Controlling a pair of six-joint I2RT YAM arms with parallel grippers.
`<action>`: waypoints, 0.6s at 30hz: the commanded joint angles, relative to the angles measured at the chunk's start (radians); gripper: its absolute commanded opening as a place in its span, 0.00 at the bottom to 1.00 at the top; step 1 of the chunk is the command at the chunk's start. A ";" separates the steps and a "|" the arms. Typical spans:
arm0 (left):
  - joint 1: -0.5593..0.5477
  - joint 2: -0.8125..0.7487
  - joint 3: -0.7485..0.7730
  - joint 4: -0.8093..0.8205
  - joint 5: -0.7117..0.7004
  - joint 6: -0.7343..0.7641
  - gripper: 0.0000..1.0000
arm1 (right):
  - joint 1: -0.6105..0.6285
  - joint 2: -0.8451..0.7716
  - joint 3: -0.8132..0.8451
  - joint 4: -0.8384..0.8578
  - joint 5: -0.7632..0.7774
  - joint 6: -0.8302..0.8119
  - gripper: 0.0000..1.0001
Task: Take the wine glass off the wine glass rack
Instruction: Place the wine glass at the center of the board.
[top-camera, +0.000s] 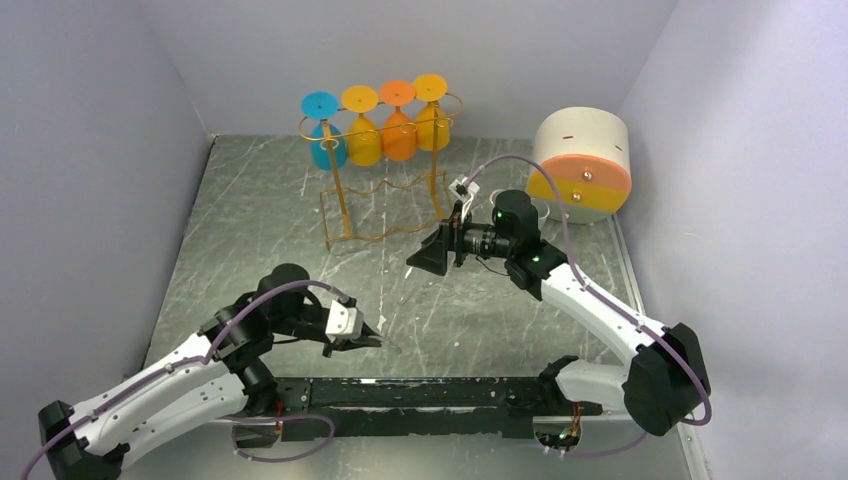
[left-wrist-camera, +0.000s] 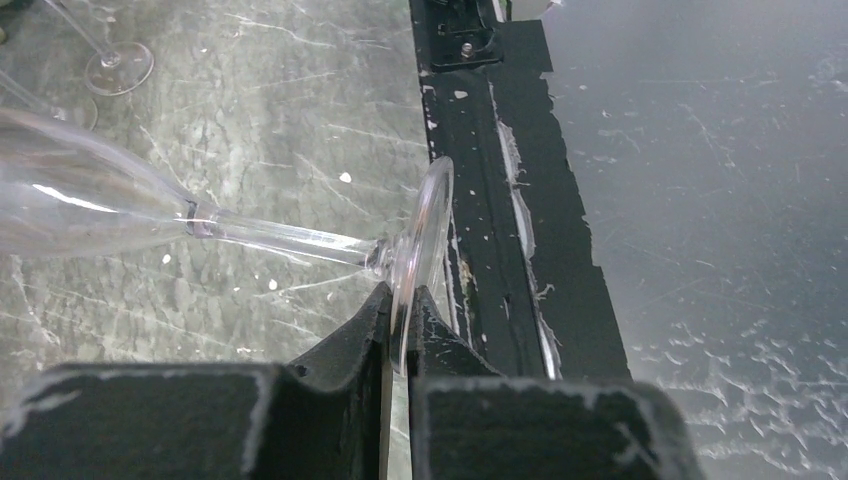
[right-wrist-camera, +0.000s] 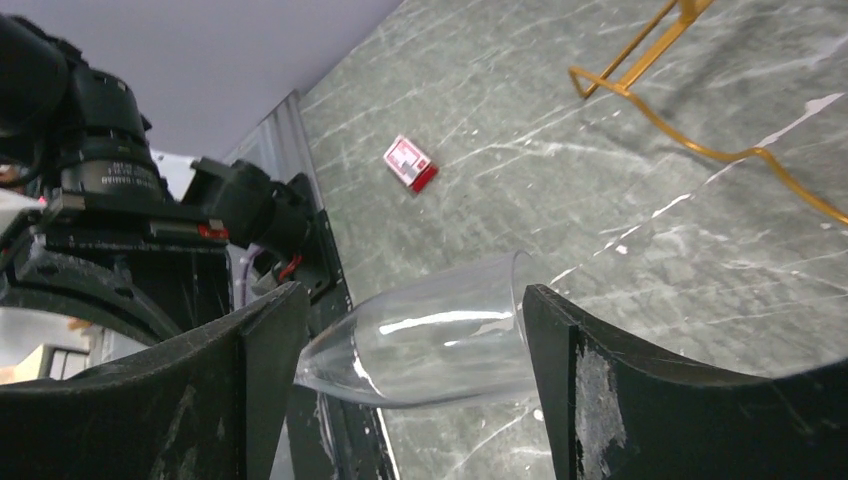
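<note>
A clear wine glass (left-wrist-camera: 120, 205) lies on its side above the table. My left gripper (left-wrist-camera: 402, 300) is shut on the rim of its round foot (left-wrist-camera: 425, 225), low at the near left (top-camera: 372, 340). The glass's bowl (right-wrist-camera: 440, 335) shows between the spread fingers of my right gripper (right-wrist-camera: 412, 300), which is open; I cannot tell whether a finger touches the bowl. From above, the right gripper (top-camera: 428, 258) hangs mid-table. The gold wire wine glass rack (top-camera: 385, 215) stands at the back, with several coloured glasses (top-camera: 360, 125) hanging upside down from its top.
A white, orange and yellow drum (top-camera: 582, 165) sits at the back right. A small red-and-white card (right-wrist-camera: 410, 163) lies on the marble table. Feet of other clear glasses (left-wrist-camera: 118, 68) stand beyond the held one. The black base rail (top-camera: 430, 395) runs along the near edge.
</note>
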 joint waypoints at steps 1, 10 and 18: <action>-0.006 -0.074 0.044 0.008 -0.031 0.056 0.07 | 0.002 -0.009 0.012 -0.055 -0.139 -0.060 0.80; -0.006 -0.105 0.078 -0.118 0.011 0.130 0.07 | 0.002 0.065 0.004 0.047 -0.365 0.078 0.67; -0.006 -0.111 0.049 -0.149 -0.090 0.120 0.07 | 0.002 0.158 0.024 0.096 -0.511 0.140 0.42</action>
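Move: In my left hand I already hold the wine glass by its foot, stem and bowl pointing forward, the bowl's middle about 13 cm ahead and 4 cm right, level with the hand. From my open right hand that bowl lies roughly 4 cm back, 3 cm left and 5 cm lower. The rack stands about 14 cm ahead of the right hand and 7 cm left, and the nearer standing glass some 10 cm ahead and 18 cm right, both lower. My right hand comes back about 3 cm and then sinks some 2 cm onto the wine glass's bowl near the rim, swinging about 15 degrees counter-clockwise and rolling its forward side down while its fingers close from wide to about half open. Meanwhile my left hand keeps its pinch on the foot and draws the glass back and to the left, under 4 cm in all. ##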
